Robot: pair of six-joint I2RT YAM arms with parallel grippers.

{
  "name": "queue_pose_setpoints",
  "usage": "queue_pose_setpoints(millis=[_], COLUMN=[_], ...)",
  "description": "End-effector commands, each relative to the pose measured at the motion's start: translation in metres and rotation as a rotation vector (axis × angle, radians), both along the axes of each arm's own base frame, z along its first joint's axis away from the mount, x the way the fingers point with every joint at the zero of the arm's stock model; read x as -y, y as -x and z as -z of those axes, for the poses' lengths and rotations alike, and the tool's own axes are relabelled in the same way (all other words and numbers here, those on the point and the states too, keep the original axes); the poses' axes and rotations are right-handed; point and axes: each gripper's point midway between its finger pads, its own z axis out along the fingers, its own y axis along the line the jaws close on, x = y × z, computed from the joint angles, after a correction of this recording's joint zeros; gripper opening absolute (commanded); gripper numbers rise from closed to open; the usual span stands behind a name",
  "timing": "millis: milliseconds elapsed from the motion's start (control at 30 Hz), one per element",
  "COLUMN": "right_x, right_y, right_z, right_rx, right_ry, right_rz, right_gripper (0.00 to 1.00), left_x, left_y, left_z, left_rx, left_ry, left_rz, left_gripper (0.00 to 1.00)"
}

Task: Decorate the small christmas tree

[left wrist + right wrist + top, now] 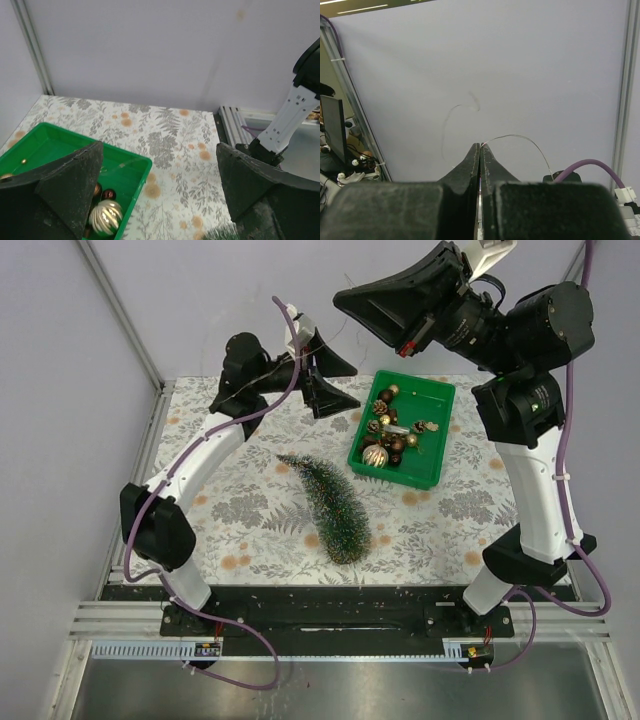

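Observation:
The small christmas tree [330,502] lies on its side in the middle of the patterned tablecloth, tip pointing back left. A few of its bristles [223,233] show at the bottom of the left wrist view. My left gripper [356,390] hovers open just left of the green bin [432,472], nothing between its fingers [159,145]. My right gripper [339,300] is raised high over the back of the table, jaws pressed together [480,145]. A thin wire [525,138] comes out from between its fingertips and arcs to the right.
The green bin's rim [141,168] is close to my left finger; inside lie several gold, brown and silver baubles [392,432], among them a ribbed silver ball [105,217]. Grey walls with metal posts [120,310] enclose the table on three sides.

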Motion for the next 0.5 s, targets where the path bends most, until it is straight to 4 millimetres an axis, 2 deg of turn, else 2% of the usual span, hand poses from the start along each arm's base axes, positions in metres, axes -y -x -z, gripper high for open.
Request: queue_pose_setpoints(millis=[0, 67, 133, 233, 333, 367, 400, 467], right_x=[0.004, 0.005, 0.005, 0.006, 0.009, 0.011, 0.013, 0.02], right_y=[0.009, 0.009, 0.01, 0.01, 0.012, 0.014, 0.016, 0.02], right_z=[-0.012, -0.013, -0.013, -0.013, -0.015, -0.016, -0.017, -0.021], right_rx=[0.045, 0.05, 0.057, 0.058, 0.071, 0.075, 0.08, 0.099], right_ry=[-0.033, -0.033, -0.031, -0.028, -0.03, -0.03, -0.032, -0.037], right_rz=[-0.008, -0.001, 0.003, 0.009, 0.023, 0.027, 0.034, 0.058], right_gripper=[0.0, 0.0, 0.0, 0.0, 0.0, 0.0, 0.0, 0.0], left_x=[0.01, 0.015, 0.019, 0.023, 0.025, 0.026, 0.026, 0.024], left_y=[0.02, 0.027, 0.031, 0.025, 0.017, 0.012, 0.008, 0.005], left_z=[-0.055, -0.054, -0.051, -0.049, -0.047, -0.049, -0.05, -0.056], left_rx=[0.106, 0.117, 0.117, 0.116, 0.107, 0.106, 0.101, 0.129], left_ry=[0.135, 0.137, 0.132, 0.129, 0.119, 0.117, 0.112, 0.102], left_rz=[0.107, 0.172, 0.195, 0.175, 0.139, 0.116, 0.091, 0.06], left_gripper=[0.99, 0.96, 0.88, 0.59, 0.16, 0.06, 0.0, 0.0])
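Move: The thin wire hanging from the right fingertips passes just off the left hand's open fingers, some 3 cm to its right, 2 cm higher and 1 cm back. The striped ball lies about 8 cm ahead and 6 cm right of that hand, some 38 cm below; the tree stands roughly 13 cm back, 5 cm left and 25 cm below. From the right hand, that stretch of wire is about 13 cm ahead, level sideways, and some 25 cm below. To the right and up the left hand eases, about 3 cm across and 2.5 cm higher, its wrist turning under 10 degrees, mostly clockwise. On the way its wide-open fingers close completely and pinch the thin wire between their tips. The right hand stays high up, shut, keeping its own pinch on the wire. ##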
